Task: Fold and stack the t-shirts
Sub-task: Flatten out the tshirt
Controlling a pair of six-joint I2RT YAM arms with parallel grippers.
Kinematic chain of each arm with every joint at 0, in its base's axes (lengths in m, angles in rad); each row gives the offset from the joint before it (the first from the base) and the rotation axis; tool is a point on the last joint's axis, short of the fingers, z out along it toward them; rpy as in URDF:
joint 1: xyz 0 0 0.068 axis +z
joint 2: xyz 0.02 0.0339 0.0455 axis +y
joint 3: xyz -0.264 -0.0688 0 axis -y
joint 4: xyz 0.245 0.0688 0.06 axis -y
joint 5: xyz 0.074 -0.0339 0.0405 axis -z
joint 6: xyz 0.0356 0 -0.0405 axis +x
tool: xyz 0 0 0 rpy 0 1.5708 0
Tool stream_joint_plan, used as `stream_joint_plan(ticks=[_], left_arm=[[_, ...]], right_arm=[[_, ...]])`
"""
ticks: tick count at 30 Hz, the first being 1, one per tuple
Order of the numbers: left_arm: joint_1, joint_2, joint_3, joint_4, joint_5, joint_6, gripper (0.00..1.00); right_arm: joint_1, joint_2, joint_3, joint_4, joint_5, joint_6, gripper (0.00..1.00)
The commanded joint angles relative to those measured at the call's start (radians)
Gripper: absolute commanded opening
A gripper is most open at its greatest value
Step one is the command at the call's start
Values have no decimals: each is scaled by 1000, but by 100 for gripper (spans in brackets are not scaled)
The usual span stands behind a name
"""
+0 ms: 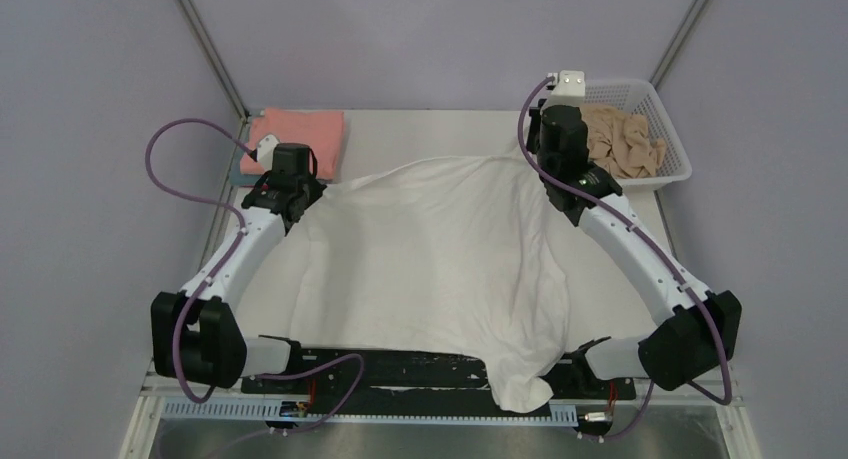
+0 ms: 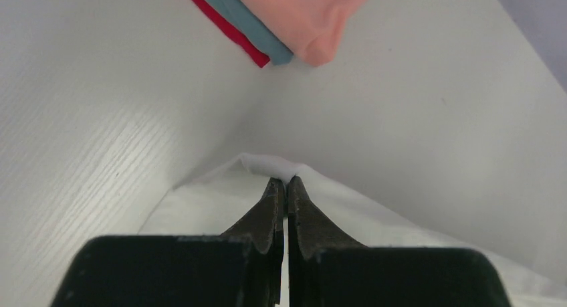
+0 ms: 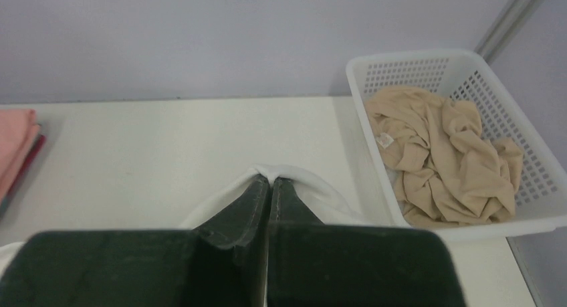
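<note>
A large white t-shirt (image 1: pixel 440 249) lies spread over the middle of the table, one end hanging off the near edge. My left gripper (image 2: pixel 285 181) is shut on the white t-shirt's (image 2: pixel 267 165) far left edge. My right gripper (image 3: pixel 271 181) is shut on the same shirt's (image 3: pixel 314 186) far right edge, beside the basket. A folded salmon-pink t-shirt (image 1: pixel 300 137) tops a stack at the far left; teal (image 2: pixel 251 23) and red (image 2: pixel 224 26) folded shirts lie under it. A crumpled tan t-shirt (image 3: pixel 441 153) fills the basket.
The white mesh basket (image 1: pixel 672 129) stands at the far right corner, close to my right wrist. A black base bar (image 1: pixel 400 364) runs along the near edge. Pale lavender walls and frame posts (image 1: pixel 205 44) close in the back.
</note>
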Motion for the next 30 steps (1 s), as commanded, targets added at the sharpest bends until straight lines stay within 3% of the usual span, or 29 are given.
stream_joint_plan(ticks=[1,9,18,20,21,22,23,24,26,29,30], left_arm=[[13,163,78,136,-50,-20,0],[32,474,286,137,-19,-1,0],[55,834,675,34,3,2,0],[60,898,770,-21,15,-8,17],[62,917,830,-36,23,-13,44],[62,941,856,-63,40,-15,59],[63,946,888,-66,51,-11,86],[63,941,894,-53,85,-7,96],[61,897,850,2,141,9,100],[52,778,755,83,195,29,100],[50,754,703,116,211,32,100]], right_arm=[[-70,87,30,111,-34,70,0],[-143,368,156,112,-126,96,0],[-190,727,426,108,-155,116,4],[-209,859,530,109,-166,170,11],[-222,924,601,108,-188,176,13],[-231,985,675,104,-205,181,17],[-237,1050,767,75,-217,182,24],[-241,1102,897,21,-236,176,31],[-240,1135,998,-53,-267,166,57],[-239,1033,883,-41,-308,167,81],[-239,986,824,-27,-325,169,94]])
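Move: Just beyond the left hand, which already grips the t-shirt's far left corner, the bare table spot for that corner lies about 21 cm ahead, 2 cm to the right and 10 cm down. The folded stack stands some 20 cm ahead, 8 cm left and 9 cm down. From the right hand, holding the far right corner, its laying spot is about 26 cm ahead, 1 cm right and 24 cm down; the basket sits roughly 23 cm ahead, 26 cm right and 20 cm down. Pulling the held t-shirt away from the bases, both hands sweep forward and down together: the left about 20 cm forward and 9 cm down to the side of the folded stack, the right some 25 cm forward and 23 cm down towards the far edge, left of the basket, its fingers tipping down some 15 degrees. Near the end both grippers open and let go of the corners. ##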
